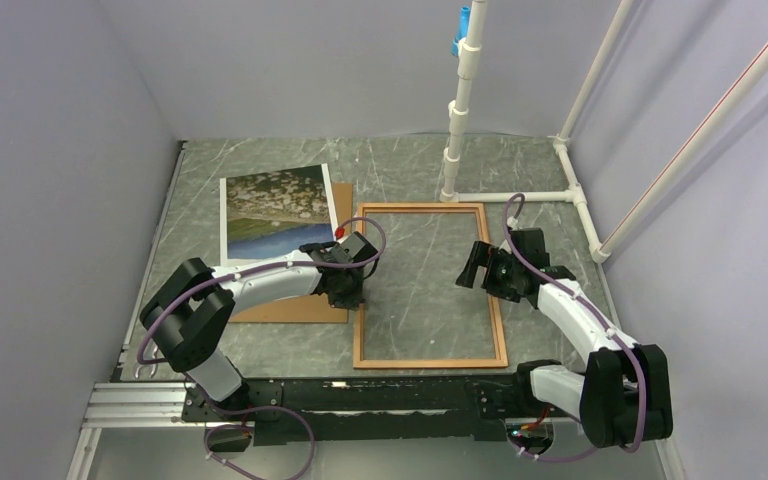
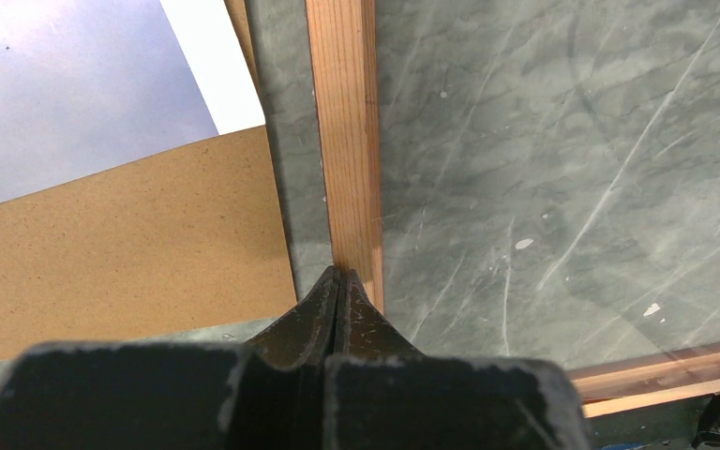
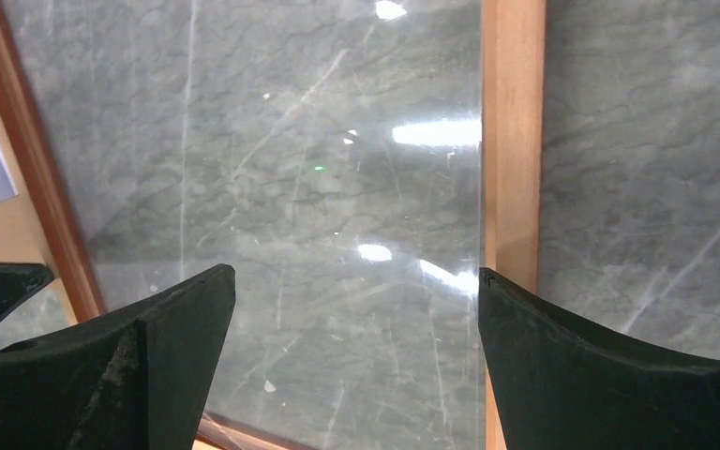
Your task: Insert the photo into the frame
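Note:
The orange-brown frame point(image 1: 430, 362) lies flat mid-table with its clear pane showing the marble below. To its left the photo point(image 1: 272, 205) lies face up, partly on a plain brown backing board point(image 1: 295, 305). My left gripper point(image 1: 350, 296) is shut and holds nothing. Its tips point(image 2: 339, 275) rest at the frame's left rail point(image 2: 342, 141), with the board point(image 2: 122, 244) and the photo's pale corner point(image 2: 66, 84) beside it. My right gripper point(image 1: 473, 265) stands open over the frame's right side. In the right wrist view the gripper point(image 3: 352, 281) spans pane and right rail point(image 3: 511, 141).
A white pipe stand point(image 1: 452, 150) rises just behind the frame, and its floor pipes point(image 1: 575, 195) run along the back right. Grey walls close in the left, back and right. The arms' black mounting rail point(image 1: 360, 395) runs along the near edge.

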Motion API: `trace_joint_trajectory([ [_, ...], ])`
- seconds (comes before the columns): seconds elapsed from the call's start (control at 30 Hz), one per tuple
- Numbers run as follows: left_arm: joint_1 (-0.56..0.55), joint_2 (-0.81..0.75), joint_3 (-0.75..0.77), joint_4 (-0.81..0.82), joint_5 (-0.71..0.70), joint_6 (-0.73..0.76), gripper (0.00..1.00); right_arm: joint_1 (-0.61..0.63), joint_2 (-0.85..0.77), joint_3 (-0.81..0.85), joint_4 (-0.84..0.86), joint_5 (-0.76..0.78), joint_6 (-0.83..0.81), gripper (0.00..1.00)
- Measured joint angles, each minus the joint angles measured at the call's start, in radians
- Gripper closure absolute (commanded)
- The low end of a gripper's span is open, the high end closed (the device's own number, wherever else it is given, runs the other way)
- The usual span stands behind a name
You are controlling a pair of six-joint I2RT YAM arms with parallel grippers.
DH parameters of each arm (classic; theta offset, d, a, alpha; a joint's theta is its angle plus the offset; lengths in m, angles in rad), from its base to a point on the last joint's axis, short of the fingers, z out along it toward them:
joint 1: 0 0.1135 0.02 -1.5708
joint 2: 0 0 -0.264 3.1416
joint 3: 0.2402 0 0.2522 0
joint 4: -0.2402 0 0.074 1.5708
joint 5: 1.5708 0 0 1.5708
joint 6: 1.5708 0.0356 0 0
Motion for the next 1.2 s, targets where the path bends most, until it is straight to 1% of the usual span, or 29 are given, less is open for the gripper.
trace_joint_trajectory([
  [0.43, -0.002, 0.006, 0.008, -0.005, -0.003, 0.0, 1.0, 0.0, 0.002, 0.021, -0.048, 0.094, 0.023, 0.0],
  [0.7, -0.007, 0.018, 0.021, -0.016, -0.005, 0.008, 0.99, 0.0, 0.0, 0.038, -0.051, 0.082, 0.029, 0.0],
  [0.8, -0.01, 0.031, 0.039, -0.034, -0.005, 0.016, 0.89, 0.0, -0.012, 0.043, -0.055, 0.07, 0.03, 0.0],
  [0.9, -0.011, 0.043, 0.053, -0.051, -0.007, 0.027, 0.7, 0.0, -0.03, 0.051, -0.061, 0.061, 0.031, 0.0],
  [0.93, -0.011, 0.045, 0.056, -0.06, -0.012, 0.031, 0.64, 0.0, -0.035, 0.054, -0.064, 0.056, 0.031, 0.0],
  [0.97, -0.011, 0.046, 0.058, -0.068, -0.017, 0.034, 0.61, 0.0, -0.039, 0.056, -0.065, 0.05, 0.032, 0.0],
  [1.03, -0.01, 0.047, 0.06, -0.082, -0.03, 0.04, 0.6, 0.0, -0.044, 0.058, -0.066, 0.042, 0.033, 0.0],
  [1.2, -0.01, 0.046, 0.06, -0.087, -0.039, 0.041, 0.61, 0.0, -0.046, 0.058, -0.068, 0.026, 0.034, 0.0],
])
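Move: The left gripper is shut on the outer edge of the frame's left bar, whose middle lies about 3 cm ahead and 1 cm to the right; the backing board's near right corner is some 2 cm left and 2 cm back, the photo's middle about 15 cm left and 13 cm ahead. From the right gripper, wide open over the glass, the frame's right bar is roughly 5 cm right, level ahead and 3 cm below; the left bar is 20 cm left, likewise level ahead. Keep the left gripper low at the frame's left bar, then part its fingers to some 40 percent, the right finger staying at the bar's outer edge while the left one swings out over the backing board's corner. Meanwhile ease the right gripper about 1.5 cm right towards the right bar, then lift it some 2.5 cm above the frame while drifting back left, fingers still wide open. ##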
